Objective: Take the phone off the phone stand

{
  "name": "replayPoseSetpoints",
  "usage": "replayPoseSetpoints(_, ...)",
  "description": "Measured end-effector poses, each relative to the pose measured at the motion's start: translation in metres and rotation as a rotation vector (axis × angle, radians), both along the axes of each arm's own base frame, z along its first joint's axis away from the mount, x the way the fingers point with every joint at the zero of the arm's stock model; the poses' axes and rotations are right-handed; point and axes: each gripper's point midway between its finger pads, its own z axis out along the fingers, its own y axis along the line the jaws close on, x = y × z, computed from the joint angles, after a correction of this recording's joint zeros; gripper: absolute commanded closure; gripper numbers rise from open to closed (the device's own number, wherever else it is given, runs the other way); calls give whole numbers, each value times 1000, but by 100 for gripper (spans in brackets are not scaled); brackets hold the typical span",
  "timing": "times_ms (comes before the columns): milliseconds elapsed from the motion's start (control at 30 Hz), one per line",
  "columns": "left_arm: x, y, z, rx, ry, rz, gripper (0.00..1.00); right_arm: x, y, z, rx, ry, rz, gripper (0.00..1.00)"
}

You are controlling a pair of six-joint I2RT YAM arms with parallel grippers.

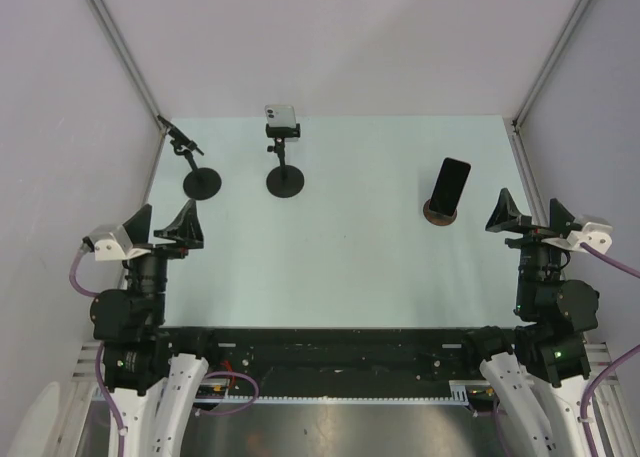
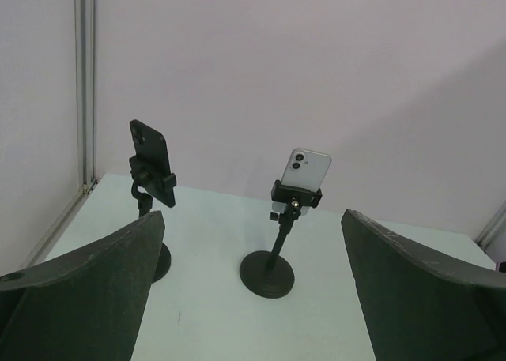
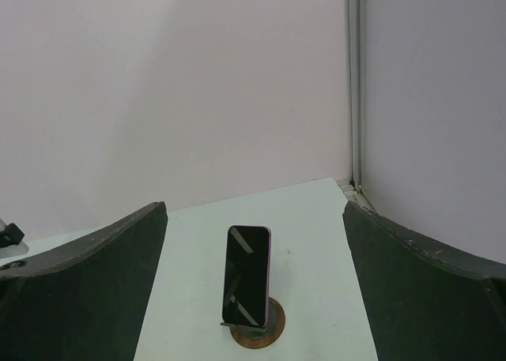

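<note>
A black phone (image 1: 451, 186) leans upright on a round wooden stand (image 1: 440, 213) at the right; the right wrist view shows the phone (image 3: 247, 276) and its stand (image 3: 261, 330) straight ahead. A white phone (image 1: 280, 114) is clamped on a black pole stand (image 1: 285, 181) at the back middle, and the phone also shows in the left wrist view (image 2: 308, 170). A dark phone (image 2: 150, 162) sits in another black pole stand (image 1: 202, 183) at the back left. My left gripper (image 1: 162, 225) and right gripper (image 1: 531, 217) are both open and empty, well short of the stands.
Pale walls close the table on three sides, with metal frame posts at the back left corner (image 1: 160, 123) and back right corner (image 1: 516, 124). The arm bases and cables sit along the near edge (image 1: 330, 352).
</note>
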Motion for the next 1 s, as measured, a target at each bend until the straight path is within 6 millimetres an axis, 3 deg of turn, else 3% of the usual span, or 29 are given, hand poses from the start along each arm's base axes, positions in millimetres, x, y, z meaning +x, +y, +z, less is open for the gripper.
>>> replayPoseSetpoints(233, 6, -5, -8, -8, 27, -27, 0, 6, 0, -5, -2, 25, -10, 0)
replayPoseSetpoints(567, 27, -19, -40, -49, 135, -96, 0, 26, 10, -17, -21, 128, 22, 0)
replayPoseSetpoints(800, 39, -34, -75, -80, 241, -170, 0, 52, 32, -50, 5, 290, 103, 0)
replayPoseSetpoints(1000, 43, -39, -105, -89, 315, -191, 0, 86, 45, -81, 75, 507, 100, 0)
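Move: The black phone on the brown stand lies about 22 cm ahead of my right hand, 6 cm to its left and 27 cm below; the brown base is some 18 cm ahead, 6 cm left and 38 cm down. For my left hand, the white phone is about 34 cm ahead, 19 cm to the right and 11 cm lower. The dark phone on its stand is roughly 28 cm ahead, 6 cm left and 14 cm below that hand. Starting slowly and gathering speed, I bring my open right hand forward about 9 cm and down nearly as far towards the black phone, easing left and tipping the fingers some 30 degrees downward. Meanwhile my left hand, also open, sinks about 10 cm with a smaller drift forward and right towards the white phone, levelling its upturned fingers and turning slightly clockwise. ##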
